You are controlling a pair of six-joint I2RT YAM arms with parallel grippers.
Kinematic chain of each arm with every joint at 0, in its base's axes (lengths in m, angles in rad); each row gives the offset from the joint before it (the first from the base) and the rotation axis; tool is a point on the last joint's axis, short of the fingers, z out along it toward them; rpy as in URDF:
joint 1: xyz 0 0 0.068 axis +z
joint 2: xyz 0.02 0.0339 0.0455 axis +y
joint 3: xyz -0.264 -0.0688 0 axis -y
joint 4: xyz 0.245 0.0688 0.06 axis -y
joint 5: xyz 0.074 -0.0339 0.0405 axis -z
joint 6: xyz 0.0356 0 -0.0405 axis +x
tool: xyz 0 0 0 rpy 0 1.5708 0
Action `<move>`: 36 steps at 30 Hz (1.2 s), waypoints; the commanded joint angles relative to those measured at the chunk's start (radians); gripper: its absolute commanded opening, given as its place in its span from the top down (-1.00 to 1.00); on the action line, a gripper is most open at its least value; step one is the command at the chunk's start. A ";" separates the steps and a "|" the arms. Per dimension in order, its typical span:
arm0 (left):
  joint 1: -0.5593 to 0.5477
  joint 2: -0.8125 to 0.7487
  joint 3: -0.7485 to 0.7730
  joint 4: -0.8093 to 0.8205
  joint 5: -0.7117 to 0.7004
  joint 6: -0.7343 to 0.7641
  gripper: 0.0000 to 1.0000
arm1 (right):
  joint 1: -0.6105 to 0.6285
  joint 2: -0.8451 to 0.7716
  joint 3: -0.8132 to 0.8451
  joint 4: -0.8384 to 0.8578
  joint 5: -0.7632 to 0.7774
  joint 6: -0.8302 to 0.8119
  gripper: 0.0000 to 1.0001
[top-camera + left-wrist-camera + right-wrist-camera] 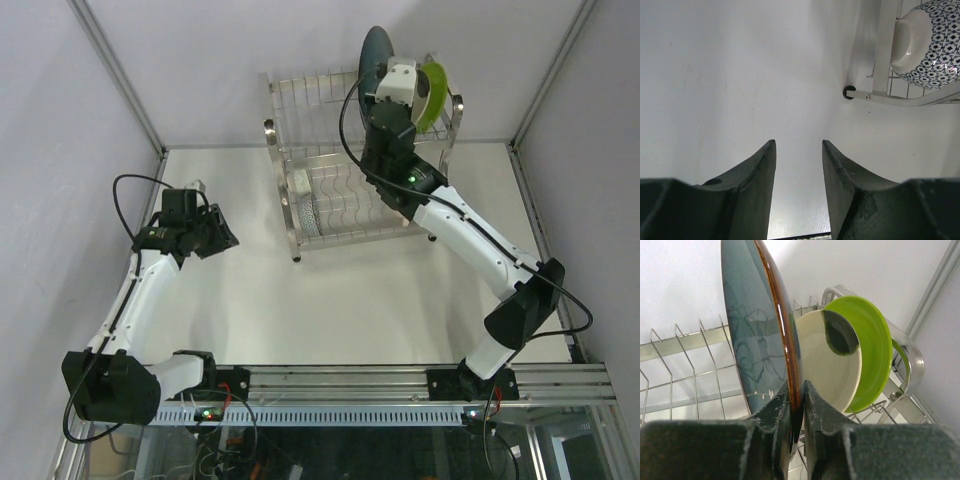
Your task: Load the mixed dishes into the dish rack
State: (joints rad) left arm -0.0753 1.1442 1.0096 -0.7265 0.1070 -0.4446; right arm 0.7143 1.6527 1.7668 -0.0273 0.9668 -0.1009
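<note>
The large blue-grey plate (752, 330) stands on edge in the upper tier of the dish rack (270, 130). My right gripper (796, 385) is shut on its brown rim. Just right of it, the cream black-marked plate (825, 360) and the lime-green plate (875, 350) stand upright in the slots. In the top view the blue-grey plate (375, 55) and the lime-green plate (435, 90) rise above the rack's back right. The black-and-white patterned bowl (930, 45) lies in the lower tier. My left gripper (798, 142) hangs open and empty over bare table, left of the rack (885, 45).
The rack's rubber foot (847, 93) and lower rail are close ahead and to the right of the left gripper. White walls with metal corner posts (120, 75) enclose the table. Unfilled wire slots (685, 342) run left of the blue-grey plate.
</note>
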 commanded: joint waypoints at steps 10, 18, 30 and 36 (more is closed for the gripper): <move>0.007 -0.022 0.005 -0.008 0.005 -0.016 0.06 | -0.016 -0.124 -0.007 0.035 -0.042 0.017 0.11; 0.007 -0.039 0.018 -0.009 -0.001 -0.009 0.05 | -0.003 -0.167 0.000 0.021 -0.106 0.024 -0.05; 0.016 -0.252 -0.009 0.168 -0.032 -0.080 -0.95 | -0.023 -0.540 -0.307 -0.207 -0.239 0.236 -0.19; 0.017 -0.246 0.042 0.068 -0.163 -0.042 -0.99 | -0.050 -0.811 -0.592 -0.471 -0.448 0.410 -1.00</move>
State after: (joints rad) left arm -0.0658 0.8871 1.0138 -0.6262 0.0494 -0.5041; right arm 0.6739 0.9714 1.3254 -0.2806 0.6769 0.1513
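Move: The blue plate stands in the upper rack with its near rim still between the right fingers; its middle is about 7 cm ahead, 1 cm left and 6 cm above that hand. The cream plate is some 6 cm ahead, 5 cm right and 3 cm up, the green plate 6 cm ahead, 9 cm right and 3 cm up. From the left hand the blue plate lies roughly 22 cm ahead, 30 cm right and 32 cm above. The right hand opens, freeing the blue plate, and withdraws back about 14 cm and right; the left rises, opening. ##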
